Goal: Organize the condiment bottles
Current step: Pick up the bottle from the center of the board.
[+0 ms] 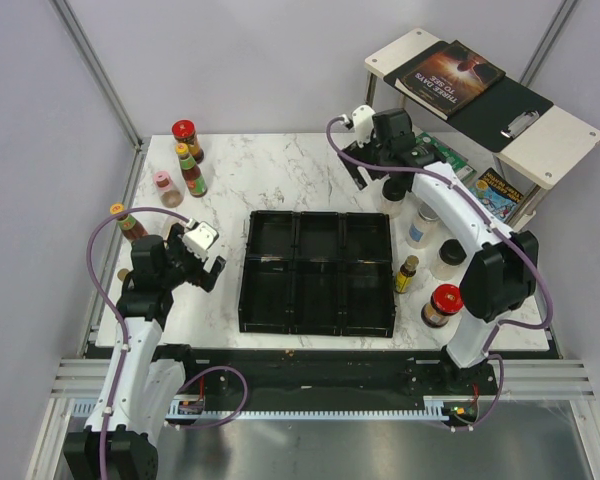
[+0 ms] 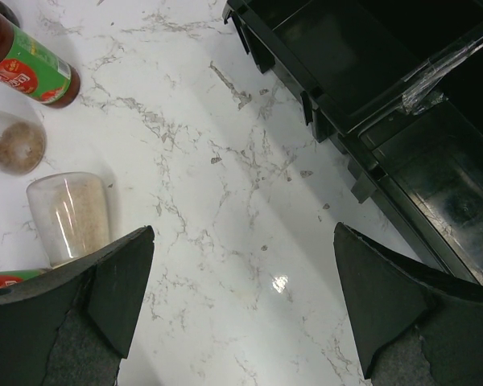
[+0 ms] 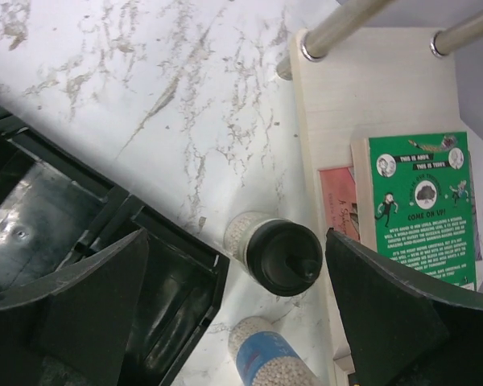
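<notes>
At the back left stand a red-capped jar [image 1: 186, 135], a yellow-capped sauce bottle [image 1: 190, 170], a pink-lidded shaker [image 1: 166, 187] and another yellow-capped bottle [image 1: 128, 222]. To the right of the black tray [image 1: 318, 312] stand a slim dark bottle [image 1: 407, 273], a red-capped jar [image 1: 443, 304], a clear jar [image 1: 447, 258] and a blue-labelled jar [image 1: 421, 225]. My left gripper [image 1: 205, 265] is open and empty over bare marble [image 2: 243, 265]. My right gripper [image 1: 378, 183] is open above a black-lidded jar [image 3: 278, 253], which is between the fingers but not touched.
The tray's compartments [image 2: 370, 96] show empty. A sauce bottle [image 2: 28, 68] and two clear jars [image 2: 68, 213] are at the left of the left wrist view. A shelf with books [image 1: 450, 72] stands at the back right, and a green book [image 3: 423, 209] lies beside the jars.
</notes>
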Controlling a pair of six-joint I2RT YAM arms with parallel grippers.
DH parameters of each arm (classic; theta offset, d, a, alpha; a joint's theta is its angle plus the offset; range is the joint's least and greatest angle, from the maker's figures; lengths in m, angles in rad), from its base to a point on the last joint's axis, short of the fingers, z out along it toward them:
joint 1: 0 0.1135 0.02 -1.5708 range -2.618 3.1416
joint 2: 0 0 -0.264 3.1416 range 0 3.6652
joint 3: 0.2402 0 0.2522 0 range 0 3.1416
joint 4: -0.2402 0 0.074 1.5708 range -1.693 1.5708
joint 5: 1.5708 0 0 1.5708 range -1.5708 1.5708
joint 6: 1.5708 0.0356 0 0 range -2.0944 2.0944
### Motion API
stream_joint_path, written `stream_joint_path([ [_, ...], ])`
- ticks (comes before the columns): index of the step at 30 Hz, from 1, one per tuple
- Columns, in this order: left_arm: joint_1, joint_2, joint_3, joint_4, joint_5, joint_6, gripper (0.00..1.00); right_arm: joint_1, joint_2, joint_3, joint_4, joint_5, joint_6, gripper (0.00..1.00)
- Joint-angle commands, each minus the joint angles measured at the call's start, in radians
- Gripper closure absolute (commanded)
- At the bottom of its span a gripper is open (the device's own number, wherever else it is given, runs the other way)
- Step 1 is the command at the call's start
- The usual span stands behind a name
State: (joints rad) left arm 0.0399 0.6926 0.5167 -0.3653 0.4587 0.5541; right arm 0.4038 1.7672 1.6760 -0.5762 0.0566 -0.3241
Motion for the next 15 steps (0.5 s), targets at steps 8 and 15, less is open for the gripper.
stream_joint_path([
  [8,0.011,-0.007,-0.006,0.026,0.032,-0.014,0.01,-0.146,0.097,-0.010,0.041,-0.081,0.069,0.02],
  [15,0.012,-0.004,-0.006,0.026,0.037,-0.013,0.01,-0.206,0.147,-0.012,0.045,-0.144,0.092,0.02],
])
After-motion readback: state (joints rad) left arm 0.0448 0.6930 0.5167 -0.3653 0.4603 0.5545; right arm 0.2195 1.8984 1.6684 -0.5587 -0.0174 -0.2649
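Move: The black-lidded bottle stands about 6 cm to the right of the right hand, 2 cm farther out and 15 cm below it. Around it, from this hand: a blue-labelled jar some 6 cm back and 13 cm right, the green book about 9 cm ahead and 14 cm right, and the middle of the black tray 15 cm back and 13 cm left. From the left hand the black-lidded bottle is about 21 cm ahead and 46 cm right. Rightward and downward, with a smaller push forward, the right hand swings in over the black-lidded bottle, going about 7 cm right and nearly as far down; the sinking builds up after a mostly level start. The wrist tips down and turns clockwise, some 10 degrees each, bringing the lid between the wide-open fingertips, with no touch visible. ##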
